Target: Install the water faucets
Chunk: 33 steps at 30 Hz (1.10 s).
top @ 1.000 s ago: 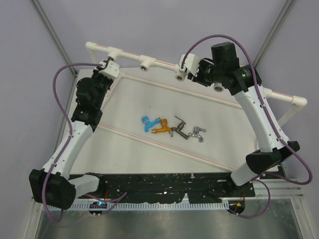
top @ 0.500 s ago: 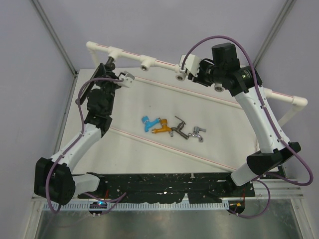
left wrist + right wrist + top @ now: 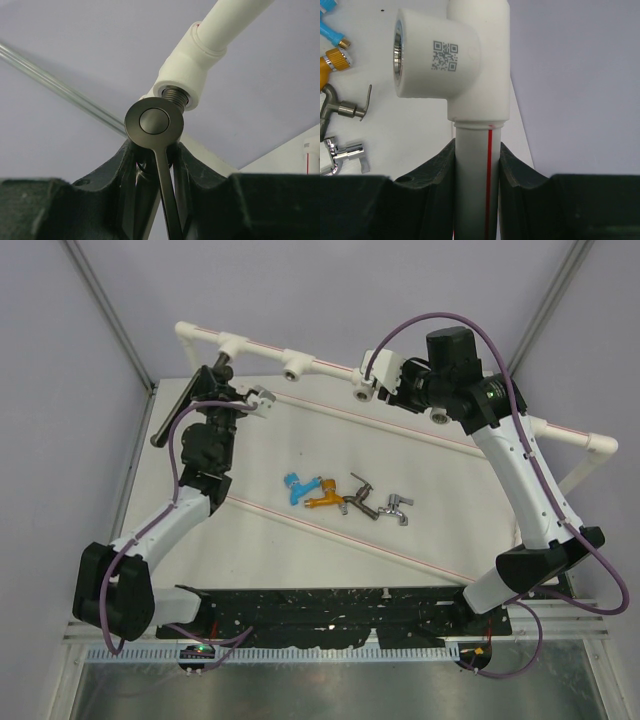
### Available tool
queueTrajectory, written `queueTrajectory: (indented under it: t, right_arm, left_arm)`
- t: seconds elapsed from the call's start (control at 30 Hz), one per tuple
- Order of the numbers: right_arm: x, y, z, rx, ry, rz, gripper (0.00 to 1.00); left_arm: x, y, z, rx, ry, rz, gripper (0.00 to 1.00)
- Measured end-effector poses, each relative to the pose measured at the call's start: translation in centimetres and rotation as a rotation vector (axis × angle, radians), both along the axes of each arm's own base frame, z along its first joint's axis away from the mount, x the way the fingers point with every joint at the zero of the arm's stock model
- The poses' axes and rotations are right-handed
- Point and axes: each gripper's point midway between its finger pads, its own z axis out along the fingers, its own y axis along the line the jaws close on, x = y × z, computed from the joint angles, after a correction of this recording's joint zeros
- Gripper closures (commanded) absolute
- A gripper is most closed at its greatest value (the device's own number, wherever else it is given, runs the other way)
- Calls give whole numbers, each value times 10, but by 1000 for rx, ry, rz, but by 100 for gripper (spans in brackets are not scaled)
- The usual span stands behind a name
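My left gripper [image 3: 155, 156] [image 3: 222, 390] is shut on the large dark-grey faucet [image 3: 154, 121], whose threaded end sits in the mouth of a white tee socket [image 3: 181, 86] at the left of the pipe frame. The faucet's long straight arm [image 3: 183, 408] slants toward the near left. My right gripper [image 3: 476, 167] [image 3: 388, 380] is shut on the white pipe [image 3: 470, 160] just below a tee socket [image 3: 437, 60]. The blue [image 3: 294, 485], orange [image 3: 322, 499], dark metal [image 3: 358, 494] and chrome [image 3: 397, 508] faucets lie in a row mid-table.
The white pipe frame [image 3: 262, 348] runs along the table's back edge, with further open sockets [image 3: 292, 370] [image 3: 438, 417], and bends down at the right corner [image 3: 600, 444]. Metal cage posts [image 3: 100, 310] rise at the back corners. Purple cables loop off both arms.
My left wrist has rotated with the dark-grey faucet at the socket, and the faucet's long arm has swung out to the near left. The right arm has stayed still on the pipe.
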Motion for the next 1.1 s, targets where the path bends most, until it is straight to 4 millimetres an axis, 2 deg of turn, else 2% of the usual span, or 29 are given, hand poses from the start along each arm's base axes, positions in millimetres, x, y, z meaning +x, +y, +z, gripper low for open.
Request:
queueTrajectory:
  t: [0.27, 0.4, 0.5, 0.7, 0.87, 1.1]
  right_arm:
    - [-1, 1, 0, 4, 3, 5, 95]
    - [-2, 1, 0, 5, 3, 7, 95]
    - [-3, 1, 0, 7, 5, 11, 95]
    - [-6, 3, -1, 11, 12, 23, 95]
    - [-11, 5, -1, 14, 21, 37, 95]
    - [-13, 6, -1, 16, 27, 45, 95]
  left_arm:
    - [0, -1, -7, -21, 14, -1, 36]
    - [1, -4, -15, -51, 43, -18, 14]
    - [1, -6, -21, -79, 67, -31, 2]
    - [-9, -5, -18, -166, 95, -67, 1]
    - [-26, -5, -4, -247, 89, -117, 0]
    - [-53, -16, 6, -335, 164, -242, 0]
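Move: The left fingers still pinch the dark grey long-spout faucet, its threaded end already in the rack's leftmost tee, which sits about 4 cm ahead, 2 cm right and 4 cm above that hand. The next tee is some 15 cm to the hand's right and 1 cm ahead, the rack's corner elbow about 7 cm left and 6 cm ahead, both also some 4 cm above. For the right hand, gripping the pipe, the leftmost tee lies roughly 28 cm left and 9 cm ahead. The left hand spreads its fingers from a third to fully open off the dark faucet while sinking about 2 cm, then draws back some 5 cm towards the base, away from the tee, climbing about 3 cm from its low point and rolling its left side down by around 20 degrees. The right hand keeps its closed grip on the rack pipe just right of the middle tee, easing back about 1 cm with a slight counter-clockwise turn late on. ##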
